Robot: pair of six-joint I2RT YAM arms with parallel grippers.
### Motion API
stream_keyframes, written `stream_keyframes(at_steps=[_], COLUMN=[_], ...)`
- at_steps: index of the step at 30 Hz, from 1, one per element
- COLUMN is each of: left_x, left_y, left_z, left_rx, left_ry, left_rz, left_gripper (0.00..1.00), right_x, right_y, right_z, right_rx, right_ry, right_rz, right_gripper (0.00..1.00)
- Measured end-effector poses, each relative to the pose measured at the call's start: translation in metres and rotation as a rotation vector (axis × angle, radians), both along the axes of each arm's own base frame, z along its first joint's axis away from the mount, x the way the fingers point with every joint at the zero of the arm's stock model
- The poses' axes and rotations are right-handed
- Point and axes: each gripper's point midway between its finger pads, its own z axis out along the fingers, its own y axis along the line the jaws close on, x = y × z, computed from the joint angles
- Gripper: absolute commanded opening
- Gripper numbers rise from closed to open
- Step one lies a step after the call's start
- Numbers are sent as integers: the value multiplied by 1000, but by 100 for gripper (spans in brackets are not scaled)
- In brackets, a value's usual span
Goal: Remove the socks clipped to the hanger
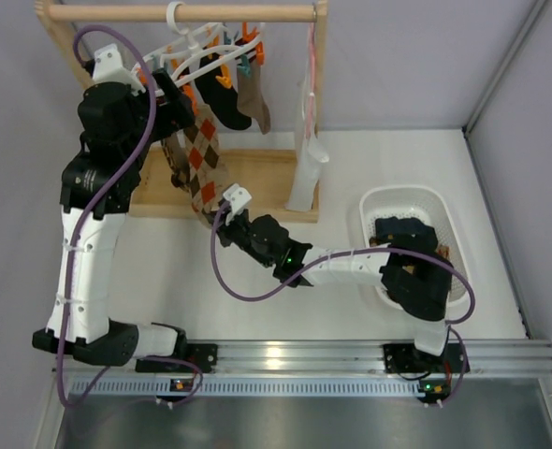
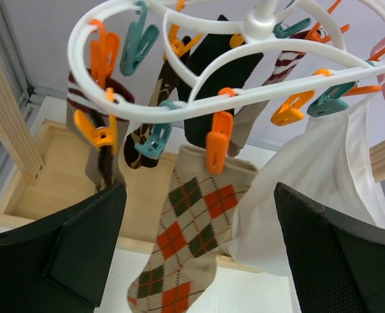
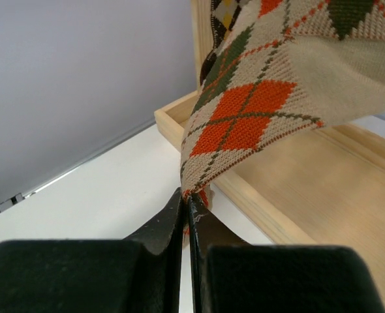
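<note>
The white ring hanger hangs by its hook from the wooden rail. An orange clip holds a tan diamond-checked sock by its cuff. Black socks and a brown sock hang from other clips behind it. My left gripper is open just below the ring, its fingers apart on either side of the checked sock without touching it. My right gripper is shut on that sock's toe end, low beside the wooden base.
A white cloth with a pink strap hangs at the right of the wooden rail frame. The frame's tray-like base lies under the socks. A white basket holding dark socks stands on the right.
</note>
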Motion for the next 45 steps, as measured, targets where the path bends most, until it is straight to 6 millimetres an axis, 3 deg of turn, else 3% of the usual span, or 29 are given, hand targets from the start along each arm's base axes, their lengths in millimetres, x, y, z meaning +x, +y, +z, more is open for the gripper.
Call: stream_keyframes(at_steps=[7, 10, 14, 18, 28, 31, 40, 45], left_x=[24, 39, 58, 70, 67, 69, 89, 90], left_y=[-38, -45, -44, -38, -19, -16, -23, -23], left_z=[2, -12, -39, -53, -20, -14, -35, -36], left_rx=[113, 174, 273, 347, 385, 396, 470, 472], left_ry=[1, 34, 98, 135, 83, 75, 124, 125], left_rz=[45, 105, 216, 298, 419, 447, 457, 458], left_gripper=[99, 98, 95, 85, 81, 73, 59, 52], right_x=[8, 10, 12, 11, 7, 6, 2, 2], right_y=[20, 22, 23, 24, 29, 30, 34, 34], right_z=[-18, -24, -25, -24, -31, -34, -31, -31], right_rx=[-56, -70, -91, -104, -119, -125, -119, -117], right_ry=[-8, -6, -25, -38, -42, -40, -43, -44], right_rz=[-15, -20, -22, -12, 21, 27, 57, 58], right_gripper=[0, 0, 0, 0, 0, 0, 0, 0])
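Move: The orange clip holding the argyle sock is about 10 cm ahead of my left hand, 3 cm to the right and 3 cm lower. A teal clip sits some 4 cm left of that clip, another orange clip about 5 cm right and 2 cm farther out, and the black sock hangs roughly 8 cm beyond. My right hand already holds the argyle sock's lower end; the clip is about 14 cm ahead of that hand, in line sideways, 21 cm above. My left hand advances about 9 cm to the argyle sock's orange clip, swinging right first, dipping, rising again, then easing forward and down once more. On the way I roll its left side up and turn it counter-clockwise, some 25 degrees each, while the wide-open fingers close to a bit over half, bringing the clip between them. My shut right hand keeps pinching the sock's lower end and draws it about 3 cm left and 3 cm down. ##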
